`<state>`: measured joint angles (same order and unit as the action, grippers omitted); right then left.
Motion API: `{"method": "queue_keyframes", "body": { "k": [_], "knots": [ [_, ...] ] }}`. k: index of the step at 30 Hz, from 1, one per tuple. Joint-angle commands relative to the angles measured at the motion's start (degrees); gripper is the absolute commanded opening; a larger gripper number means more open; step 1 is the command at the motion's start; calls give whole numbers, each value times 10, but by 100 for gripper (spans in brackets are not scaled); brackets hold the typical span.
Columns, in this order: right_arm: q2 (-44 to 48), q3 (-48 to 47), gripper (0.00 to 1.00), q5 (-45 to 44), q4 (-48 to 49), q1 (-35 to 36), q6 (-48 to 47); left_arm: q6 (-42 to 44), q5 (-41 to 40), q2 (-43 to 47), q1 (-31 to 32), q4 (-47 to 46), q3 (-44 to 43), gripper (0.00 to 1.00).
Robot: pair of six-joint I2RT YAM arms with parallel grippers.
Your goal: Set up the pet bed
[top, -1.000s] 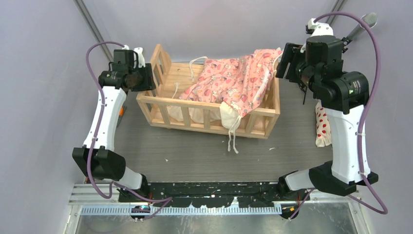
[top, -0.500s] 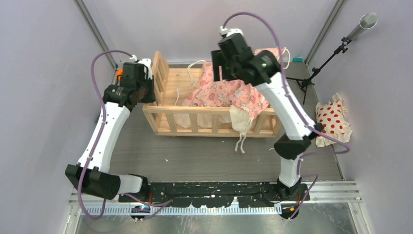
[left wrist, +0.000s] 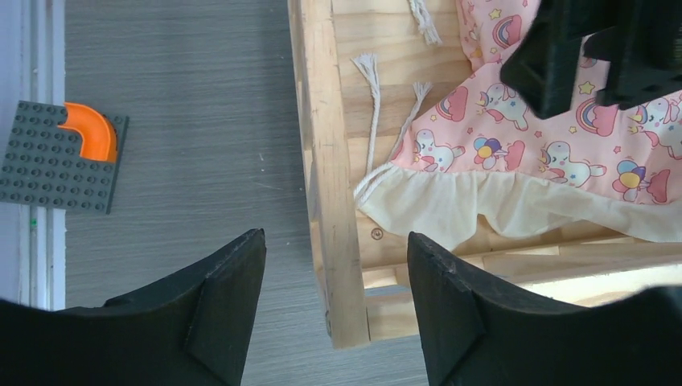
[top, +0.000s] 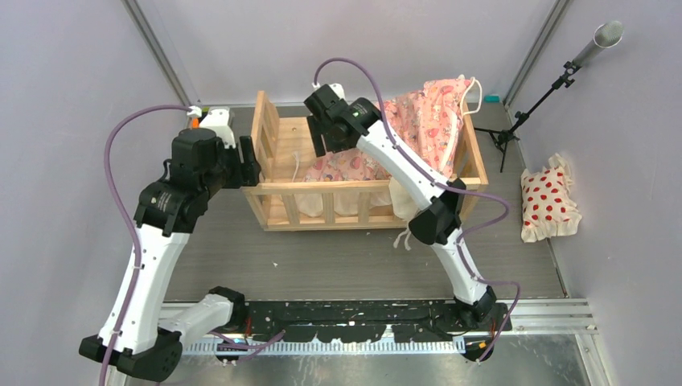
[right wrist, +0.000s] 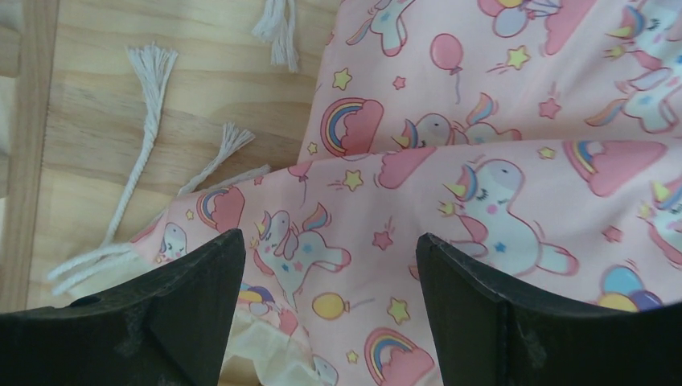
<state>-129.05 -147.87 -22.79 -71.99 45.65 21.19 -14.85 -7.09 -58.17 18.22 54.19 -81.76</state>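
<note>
The pet bed (top: 322, 189) is a light wooden crib frame in the middle of the table. A pink cartoon-print cushion (top: 430, 112) lies partly on its plank base and hangs over the far right corner. My left gripper (left wrist: 336, 257) is open at the bed's left end. Its fingers stand either side of the end rail (left wrist: 322, 121) with a gap on each side. My right gripper (right wrist: 330, 249) is open and empty just above the cushion (right wrist: 482, 185), inside the bed near its left half. Bare planks (right wrist: 80, 121) and cream ties (right wrist: 145, 137) show beside it.
A white pillow with red dots (top: 551, 205) lies against the right wall. A black tripod stand (top: 515, 121) is at the back right. A grey studded plate with an orange piece (left wrist: 56, 157) sits left of the bed. One tie (top: 402, 237) dangles over the bed's front rail.
My right arm has swung from the far right in over the bed's left half. The bed has shifted to the right and turned a little. My left gripper has stayed by the left end rail.
</note>
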Motion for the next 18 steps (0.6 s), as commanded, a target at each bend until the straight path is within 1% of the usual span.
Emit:
{"method": "queue_keyframes", "body": {
  "k": [1,9,12,14,17,18],
  "knots": [
    [-24,-26,83,1,24,2,5,1,-18,6,0,2,-3,67],
    [-80,-19,83,8,2,-2,-3,6,-18,13,0,-6,25,68],
    [-90,-5,80,9,0,-7,-4,8,-18,16,0,-9,30,69],
    [-95,0,70,11,2,-9,-3,9,-18,18,0,-10,32,69],
    [-92,5,45,24,10,-10,-6,11,-21,20,0,-10,34,69],
    [-87,6,34,31,16,-10,-6,11,-22,22,0,-10,35,69]
  ]
}}
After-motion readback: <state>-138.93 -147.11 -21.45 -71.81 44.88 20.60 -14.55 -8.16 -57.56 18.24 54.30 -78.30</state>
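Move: The loose left end of the pink cloth lies almost straight below the open right hand, some 10 cm down and 1 cm farther out. Its white cords lie about 8 cm to the left at that same depth. The bed's left end rail is some 15 cm to the left, and the middle of the front rail 12 cm back and 10 cm right, both near hand height. From the left hand, that cloth end is about 12 cm ahead, 18 cm right and 18 cm lower. Down goes the right hand, about 9 cm and barely 1 cm forward, into the bed and onto the loose end of the pink cloth. Its fingers tip about 10 degrees steeper; they stay wide until the descent slows, then close partway, pinching up a fold. The open left hand sinks about 2 cm by the bed's near left corner. ##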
